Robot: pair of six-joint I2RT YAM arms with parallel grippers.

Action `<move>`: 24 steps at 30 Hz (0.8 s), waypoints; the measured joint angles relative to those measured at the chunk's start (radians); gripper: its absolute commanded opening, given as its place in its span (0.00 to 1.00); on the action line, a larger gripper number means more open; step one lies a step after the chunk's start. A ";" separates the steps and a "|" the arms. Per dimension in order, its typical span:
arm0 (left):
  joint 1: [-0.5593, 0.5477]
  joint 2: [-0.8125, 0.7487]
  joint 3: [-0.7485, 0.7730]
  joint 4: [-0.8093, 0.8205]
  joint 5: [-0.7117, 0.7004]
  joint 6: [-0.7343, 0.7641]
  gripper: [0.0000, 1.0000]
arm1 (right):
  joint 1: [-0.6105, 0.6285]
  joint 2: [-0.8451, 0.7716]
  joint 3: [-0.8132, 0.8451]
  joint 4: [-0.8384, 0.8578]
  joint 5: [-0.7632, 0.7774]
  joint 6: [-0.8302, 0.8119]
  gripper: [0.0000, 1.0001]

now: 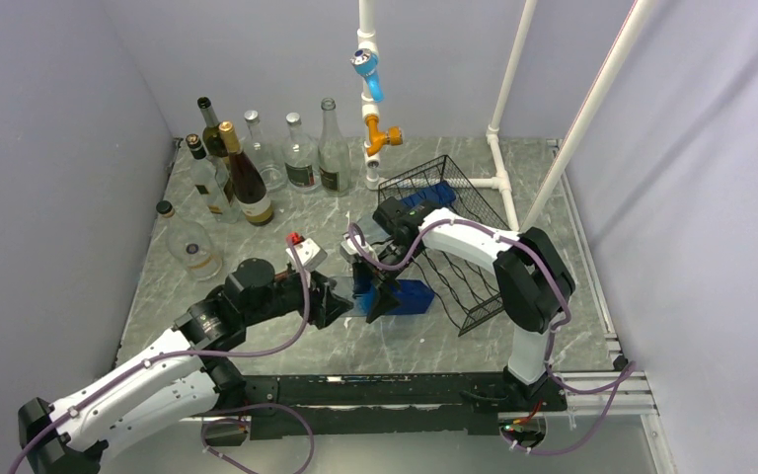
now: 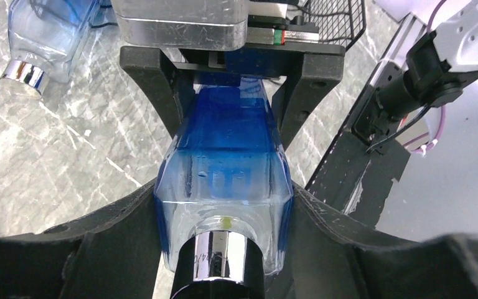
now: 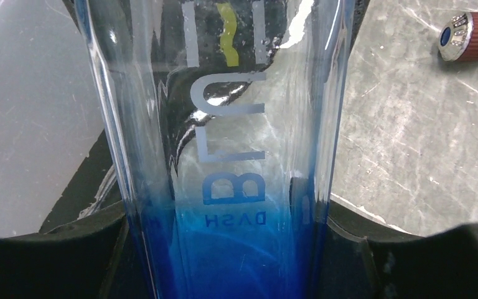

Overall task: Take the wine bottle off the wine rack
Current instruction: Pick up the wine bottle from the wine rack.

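The wine bottle is square clear glass, tinted blue toward its base, with a chrome neck. It is off the black wire-mesh wine rack, just in front of the rack's left side and low over the table. My left gripper is letting go of its shoulder by the neck, seen from above as the left gripper. My right gripper is shut on the blue part of the wine bottle, seen from above as the right gripper. In the left wrist view the wine bottle runs away to the right gripper's fingers.
Several glass bottles stand at the back left. A white pipe frame rises behind the rack. A blue item lies on the rack's top. Another blue-tinted bottle lies in the rack. A small red-and-silver cap is nearby.
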 measured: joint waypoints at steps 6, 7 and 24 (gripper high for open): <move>0.000 -0.048 -0.061 0.104 -0.016 -0.082 0.89 | -0.001 0.004 0.004 -0.026 -0.005 -0.021 0.00; 0.000 -0.062 -0.069 0.126 -0.026 -0.097 0.96 | -0.001 0.004 0.004 -0.029 -0.005 -0.026 0.00; 0.001 -0.377 -0.248 0.328 -0.165 -0.189 1.00 | -0.025 0.006 0.020 -0.089 -0.039 -0.102 0.00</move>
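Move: The blue bottle is held by both hands, tilted neck-up to the left. Its middle lies about 9 cm to the right of the left hand and some 4 cm lower, and about 1 cm left of the right hand. From the right hand the rack's middle is some 12 cm ahead, 17 cm right and 7 cm lower; the other blue bottle there is roughly 18 cm ahead, 6 cm right and 8 cm lower. The brown tap lies about 13 cm left of the left hand, 3 cm ahead and 17 cm below. The left hand lets go of the blue bottle's shoulder, spreading its fingers from their grip width to fully open, and backs off the neck end by rising about 5.5 cm and then also going some 3 cm left, while the wrist tips its right-pointing fingers up by some 25 degrees to nearly level and swings them a little counter-clockwise. The right hand keeps its grip around the bottle's body and stays nearly in place, creeping up by barely a centimetre, so that it alone carries the bottle. ##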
